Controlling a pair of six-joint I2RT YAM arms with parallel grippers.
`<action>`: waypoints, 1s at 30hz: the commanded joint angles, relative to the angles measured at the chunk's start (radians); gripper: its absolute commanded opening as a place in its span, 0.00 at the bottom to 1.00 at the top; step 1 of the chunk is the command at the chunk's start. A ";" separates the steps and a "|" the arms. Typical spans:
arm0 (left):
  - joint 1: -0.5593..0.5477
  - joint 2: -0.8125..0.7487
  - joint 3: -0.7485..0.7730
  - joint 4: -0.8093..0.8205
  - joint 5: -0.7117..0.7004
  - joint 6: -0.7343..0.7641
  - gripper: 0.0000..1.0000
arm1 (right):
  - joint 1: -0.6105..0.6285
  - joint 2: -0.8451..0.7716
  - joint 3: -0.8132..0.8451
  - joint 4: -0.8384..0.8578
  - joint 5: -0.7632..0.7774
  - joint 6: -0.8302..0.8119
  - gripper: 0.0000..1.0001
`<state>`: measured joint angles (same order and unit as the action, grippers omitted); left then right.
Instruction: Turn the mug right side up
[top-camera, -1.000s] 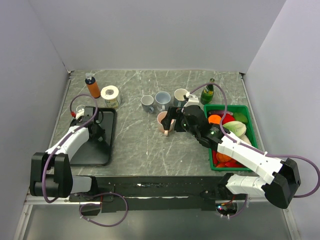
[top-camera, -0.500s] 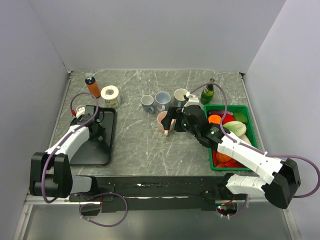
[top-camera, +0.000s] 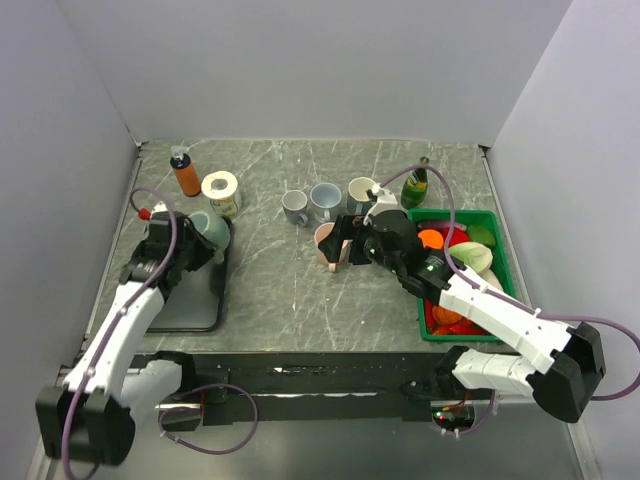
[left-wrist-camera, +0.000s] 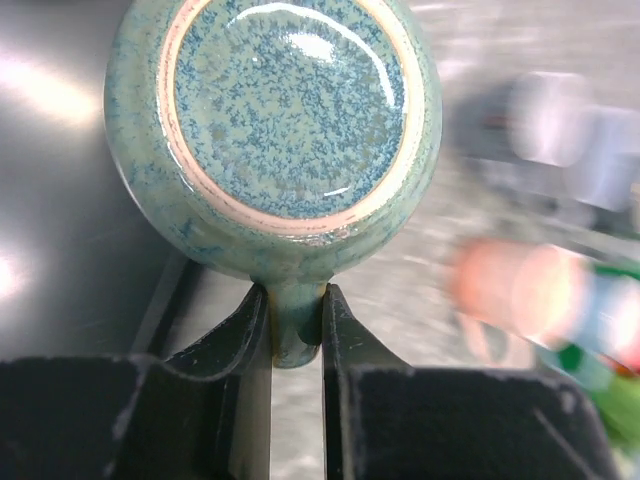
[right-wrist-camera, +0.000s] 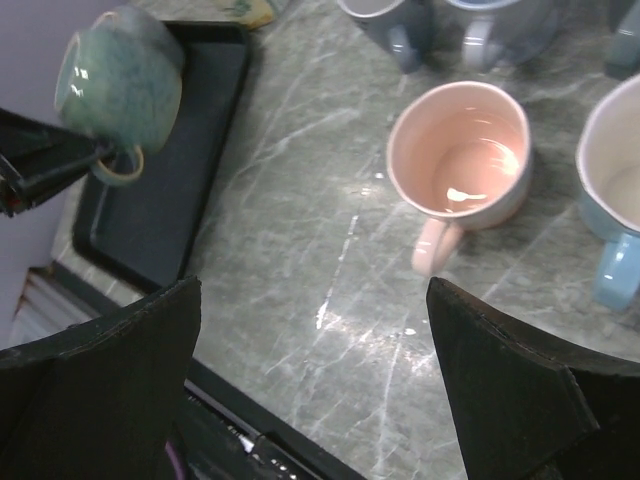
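Observation:
A speckled green mug (top-camera: 207, 230) hangs in the air over the back right corner of the black tray (top-camera: 190, 300). My left gripper (left-wrist-camera: 295, 300) is shut on its handle. The mug's glazed base (left-wrist-camera: 290, 110) faces the left wrist camera. In the right wrist view the mug (right-wrist-camera: 125, 80) is tilted on its side above the tray (right-wrist-camera: 170, 210), handle downward. My right gripper (right-wrist-camera: 312, 290) stands open over bare table, just in front of a pink mug (right-wrist-camera: 460, 165), with nothing between its fingers.
Three upright mugs (top-camera: 324, 200) stand in a row behind the pink mug (top-camera: 327, 240). An orange bottle (top-camera: 185, 172) and a tape roll (top-camera: 221, 190) are at the back left. A green bottle (top-camera: 414, 185) and a green bin (top-camera: 455, 213) of produce are on the right.
My left arm has risen from the tray and carried the green mug up and toward the back right, with its jaws closed on the handle. The right arm has barely moved.

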<state>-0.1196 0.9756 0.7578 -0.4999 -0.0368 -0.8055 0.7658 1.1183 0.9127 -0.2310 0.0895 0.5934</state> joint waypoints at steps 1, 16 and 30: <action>-0.003 -0.143 0.083 0.254 0.216 -0.006 0.01 | -0.006 -0.061 -0.003 0.082 -0.083 -0.018 1.00; -0.003 -0.290 0.029 0.677 0.525 -0.245 0.01 | -0.005 -0.071 -0.028 0.226 -0.347 0.032 1.00; -0.026 -0.331 -0.041 0.923 0.627 -0.423 0.01 | -0.006 0.041 -0.026 0.718 -0.658 0.224 1.00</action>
<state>-0.1329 0.6968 0.6910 0.1387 0.5457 -1.1744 0.7650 1.1164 0.8650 0.2401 -0.4526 0.7216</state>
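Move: The left gripper already pinches the green mug's handle; its goal, the open right gripper, stands about 30 cm to its right, 3 cm back and 7 cm higher. From the left hand the paper roll is some 25 cm straight ahead and 10 cm lower. From the right gripper the green mug lies roughly 30 cm left, 7 cm ahead and 3 cm below; the pink mug is about 12 cm ahead, 3 cm left and 17 cm below. Lift the green mug by its handle some 20 cm with the left gripper, carrying it right towards the right gripper by half as much and tilting the fingers up to about level, pointing forward-right. Meanwhile raise the open right gripper about 9 cm, drawing it left and back, and swing its fingers level to point left at the mug. ##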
